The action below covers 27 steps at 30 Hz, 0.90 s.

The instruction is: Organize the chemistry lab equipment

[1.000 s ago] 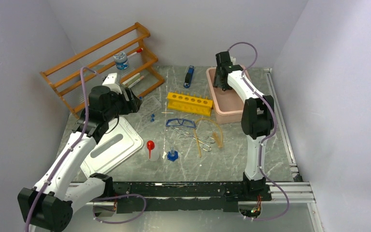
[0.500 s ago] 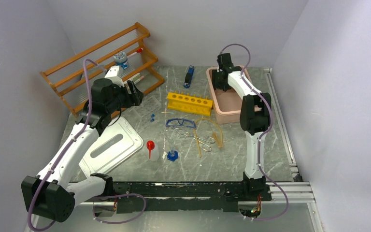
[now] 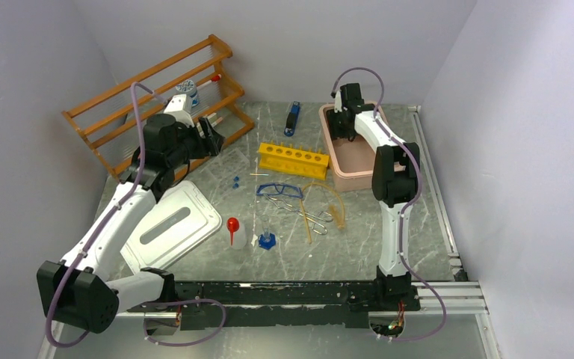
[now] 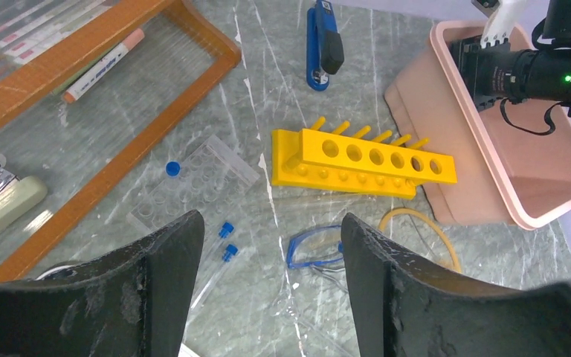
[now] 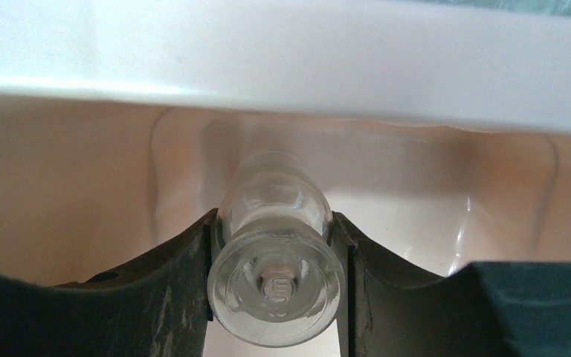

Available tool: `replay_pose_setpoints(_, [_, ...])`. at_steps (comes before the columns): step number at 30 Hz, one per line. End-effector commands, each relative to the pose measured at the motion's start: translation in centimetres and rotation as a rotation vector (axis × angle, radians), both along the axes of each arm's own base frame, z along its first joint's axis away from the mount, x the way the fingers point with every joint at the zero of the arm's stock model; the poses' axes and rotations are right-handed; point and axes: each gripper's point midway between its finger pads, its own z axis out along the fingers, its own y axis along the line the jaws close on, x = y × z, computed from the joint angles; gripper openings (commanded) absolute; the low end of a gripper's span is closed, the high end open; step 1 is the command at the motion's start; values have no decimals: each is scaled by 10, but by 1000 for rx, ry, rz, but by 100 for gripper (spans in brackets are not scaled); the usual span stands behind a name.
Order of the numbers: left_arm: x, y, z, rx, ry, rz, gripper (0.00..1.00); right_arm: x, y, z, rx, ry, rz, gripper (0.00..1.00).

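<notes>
My right gripper (image 3: pixel 341 124) reaches into the back of the pink bin (image 3: pixel 355 173). In its wrist view it (image 5: pixel 276 249) is shut on a small clear glass bottle (image 5: pixel 276 279), just above the bin floor. My left gripper (image 3: pixel 211 139) is open and empty, hovering beside the wooden rack. Between its fingers (image 4: pixel 271 221) I see two blue-capped tubes (image 4: pixel 223 239) and blue goggles (image 4: pixel 314 248). The goggles (image 3: pixel 279 190), tongs (image 3: pixel 311 216), yellowish tubing (image 3: pixel 330 200), red-capped bottle (image 3: pixel 233 230) and blue-based measuring cylinder (image 3: pixel 267 240) lie mid-table.
A yellow tube rack (image 3: pixel 293 160) stands left of the bin. A wooden rack (image 3: pixel 149 101) fills the back left, with a marker (image 4: pixel 104 65) and a beige stapler (image 4: pixel 0 204) in it. A blue stapler (image 3: pixel 292 117), a clear well plate (image 4: pixel 193 182) and a white tray lid (image 3: pixel 173 223) lie nearby.
My left arm has swung back and to the right, towards the wooden rack, gripper still open. My right gripper has shifted slightly within the back of the bin.
</notes>
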Motion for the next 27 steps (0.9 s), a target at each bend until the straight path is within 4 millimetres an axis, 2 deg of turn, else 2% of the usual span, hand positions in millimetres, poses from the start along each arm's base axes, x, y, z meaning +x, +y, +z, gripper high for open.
replay_pose_setpoints(1, [12, -13, 24, -14, -80, -55, 71, 14, -2, 1, -5, -48, 13, 42])
replay_pose_setpoints(5, [17, -21, 29, -21, -99, -94, 71, 13, 0, 5, 13, -54, 0, 54])
replay_pose_setpoints(8, [20, -23, 34, -25, -116, -100, 71, 14, 5, 19, 48, -85, -8, 64])
replay_pose_setpoints(11, [21, -21, 36, -10, -120, -93, 72, 14, 8, 36, 76, -104, -20, 69])
replay_pose_setpoints(20, [17, -9, 42, 9, -123, -42, 72, 0, -6, 117, 108, -220, -167, 73])
replay_pose_setpoints(24, [9, -2, 44, 15, -121, -17, 73, -20, -13, 159, 136, -261, -243, 74])
replay_pose_setpoints(27, [4, 4, 43, 27, -115, 10, 73, -41, -3, 187, 193, -276, -252, 73])
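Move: The right hand is down inside the pink bin near its far left corner, holding the small glass jar; the bin's middle lies about 8 cm back and 5 cm to the right, roughly level. The blue stapler is some 11 cm left and 4 cm farther out, the yellow tube rack about 10 cm left and 9 cm back, both slightly lower. From the left hand the bin's middle is about 11 cm ahead, 29 cm right and 20 cm below. The right fingers let go of the glass jar, opening from about half to three-quarters while the hand creeps barely 1 cm forward; then the hand climbs fast and nearly straight up out of the pink bin, about 15 cm, its fingers tipping up some 15 degrees and turning slightly clockwise. The empty left hand edges about 2 cm forward and slightly right, then rises some 3 cm. ##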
